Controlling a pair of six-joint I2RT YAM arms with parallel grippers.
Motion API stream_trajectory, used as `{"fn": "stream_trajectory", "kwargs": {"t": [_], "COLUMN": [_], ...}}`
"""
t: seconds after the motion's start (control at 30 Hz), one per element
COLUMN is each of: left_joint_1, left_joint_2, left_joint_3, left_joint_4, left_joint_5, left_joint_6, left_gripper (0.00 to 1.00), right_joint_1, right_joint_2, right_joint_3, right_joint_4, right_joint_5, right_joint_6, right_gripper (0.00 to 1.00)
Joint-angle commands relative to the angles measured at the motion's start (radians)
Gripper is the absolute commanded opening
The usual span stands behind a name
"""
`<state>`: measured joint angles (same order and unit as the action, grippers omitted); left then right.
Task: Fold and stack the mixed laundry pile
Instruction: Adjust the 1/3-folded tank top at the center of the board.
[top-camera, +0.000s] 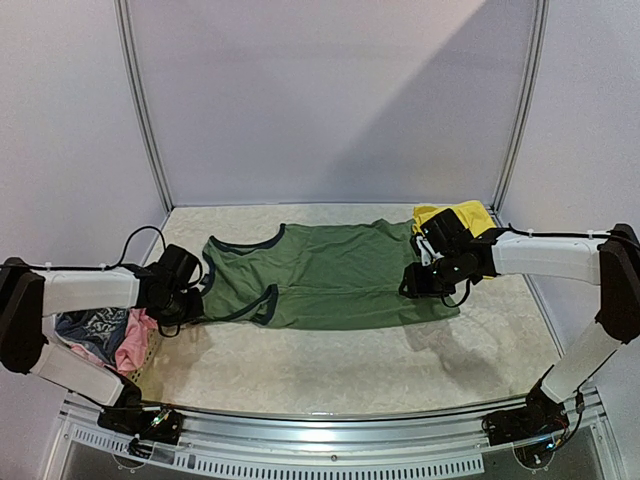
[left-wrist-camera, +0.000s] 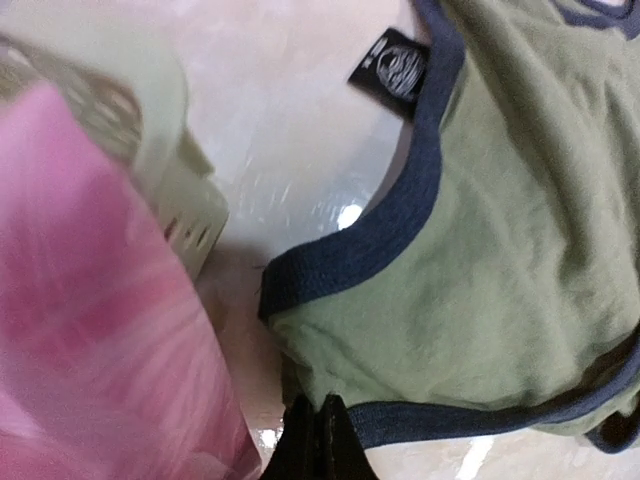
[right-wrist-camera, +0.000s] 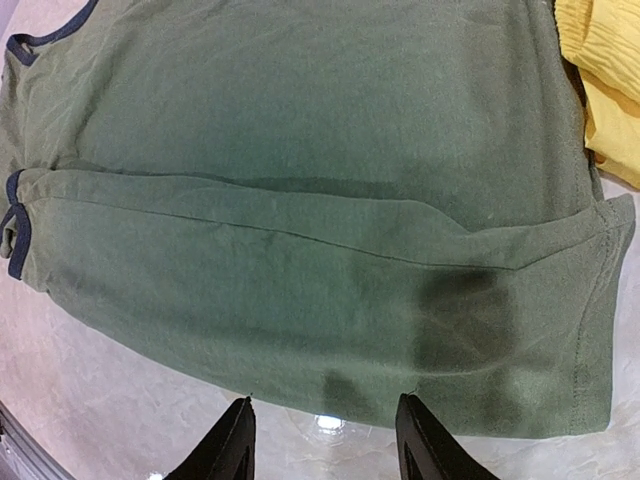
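The olive-green sleeveless top (top-camera: 340, 275) lies spread flat across the middle of the table, its near part folded over, navy trim at neck and armholes. My left gripper (top-camera: 188, 303) sits at the top's left shoulder strap; in the left wrist view its fingertips (left-wrist-camera: 322, 412) are shut on the strap's edge of the top (left-wrist-camera: 500, 250). My right gripper (top-camera: 412, 283) hovers over the top's right end, open (right-wrist-camera: 325, 425), nothing between its fingers, just off the near edge of the top (right-wrist-camera: 300, 200). Yellow shorts (top-camera: 455, 214) lie at the back right, beside the top (right-wrist-camera: 605, 80).
A pale mesh basket (top-camera: 148, 352) stands at the table's left edge, holding a pink piece (top-camera: 135, 340) and a blue-grey patterned piece (top-camera: 90, 325). In the left wrist view the basket's rim (left-wrist-camera: 170, 170) and the pink piece (left-wrist-camera: 90, 320) are close to my left fingers.
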<state>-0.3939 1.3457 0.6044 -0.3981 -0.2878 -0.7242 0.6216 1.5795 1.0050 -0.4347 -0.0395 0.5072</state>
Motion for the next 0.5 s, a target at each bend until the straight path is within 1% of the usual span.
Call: {"fn": "stream_trajectory", "kwargs": {"t": [0.0, 0.13, 0.23, 0.47], "left_joint_1": [0.021, 0.049, 0.073, 0.138], "left_joint_2": [-0.031, 0.01, 0.062, 0.168], "left_joint_3": [0.112, 0.177, 0.204, 0.259], "left_joint_4": [-0.054, -0.085, -0.079, -0.068], "left_joint_5": [-0.051, -0.073, -0.073, -0.06], "left_joint_6": [0.032, 0.054, 0.058, 0.057], "left_gripper": [0.0, 0.0, 0.0, 0.02], "right_joint_1": [0.007, 0.006, 0.006, 0.006], "right_joint_2": [0.026, 0.038, 0.048, 0.058], "right_joint_3": [0.019, 0.022, 0.023, 0.033], "right_joint_4": [-0.021, -0.028, -0.034, -0.047], "right_joint_5": [0.029, 0.033, 0.065, 0.087], "right_joint_6": [-0.004, 0.002, 0.005, 0.002], "right_gripper": [0.49, 0.48, 0.49, 0.49]}}
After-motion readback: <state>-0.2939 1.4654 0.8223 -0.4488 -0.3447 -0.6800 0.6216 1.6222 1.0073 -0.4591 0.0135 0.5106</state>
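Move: The left gripper already holds the tank top's near left strap corner; the left armhole trim, where the corner goes, lies about 11 cm ahead, 2 cm right and 2 cm below. The pink cloth in the basket is some 11 cm left and 7 cm back. From the right gripper the folded strip's right end lies about 3 cm ahead, 7 cm right and 8 cm below, the yellow cloth roughly 20 cm ahead and 12 cm right. Keep the tank top's strap corner pinched in the left gripper and swing it forward about 5 cm towards the armhole trim, lifting it some 6 cm, then lowering about 2 cm while drifting left. Meanwhile sink the right gripper about 2 cm and slightly right over the folded strip, fingers staying open. ##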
